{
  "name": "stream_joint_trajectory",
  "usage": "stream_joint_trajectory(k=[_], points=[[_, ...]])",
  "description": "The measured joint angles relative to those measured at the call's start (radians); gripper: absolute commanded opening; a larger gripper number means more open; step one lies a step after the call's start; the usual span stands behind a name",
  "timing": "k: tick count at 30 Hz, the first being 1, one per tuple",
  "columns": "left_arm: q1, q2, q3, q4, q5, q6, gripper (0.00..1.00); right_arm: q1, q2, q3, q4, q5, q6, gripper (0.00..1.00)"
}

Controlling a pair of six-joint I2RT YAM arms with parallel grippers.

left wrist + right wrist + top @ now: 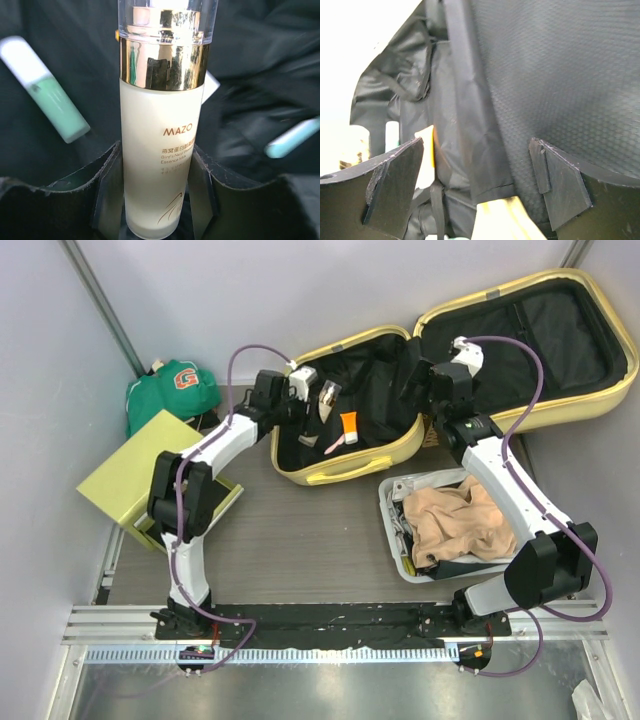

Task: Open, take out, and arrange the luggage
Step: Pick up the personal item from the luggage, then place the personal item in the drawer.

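The pale yellow luggage [345, 468] lies open at the back of the table, its lid [590, 320] thrown back to the right, black lining showing. My left gripper [322, 400] is over the left half, shut on a milky white lotion bottle [157, 150] with a gold collar and clear cap. Below it on the lining lie a green-and-white tube [50, 95], an orange tube, and a slim stick that looks pale blue in the wrist view and pink in the top view. My right gripper [412, 375] is open and empty over the hinge, black lining [485, 115] between its fingers.
A grey bin [392, 502] with tan cloth [455, 520] sits right of centre, under the right arm. A yellow-green box [150, 475] stands at the left, with a green garment [170, 390] behind it. Grey walls close in both sides.
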Motion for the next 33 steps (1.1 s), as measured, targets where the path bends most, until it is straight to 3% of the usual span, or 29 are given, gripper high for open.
stream_joint_trajectory(k=[10, 16, 25, 33], points=[[0.019, -0.228, 0.013, -0.09, -0.064, -0.045, 0.0, 0.007, 0.0, 0.014, 0.038, -0.079, -0.034, 0.96], [0.024, -0.375, -0.035, -0.362, -0.19, 0.042, 0.0, 0.009, 0.0, 0.018, 0.098, -0.106, -0.041, 0.96], [0.098, -0.584, -0.372, -0.677, -0.383, 0.227, 0.0, 0.009, -0.005, -0.001, 0.177, -0.124, -0.046, 0.96], [0.164, -0.682, -0.539, -0.739, -0.524, 0.352, 0.0, 0.009, -0.006, -0.007, 0.194, -0.136, -0.057, 0.96]])
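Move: The left hand already holds the cream bottle above the suitcase; the open drawer of the yellow-green box lies about 24 cm back, 29 cm left and 10 cm lower. Below the hand by some 12 cm are the green bottle, nearly underneath, and the orange tube, 10 cm right and 2 cm back. From the right hand the drawer is roughly 31 cm back, 52 cm left and 25 cm down. Left hand lifts the held bottle, then swings it back-left some 30 cm down to the drawer; right rises. ##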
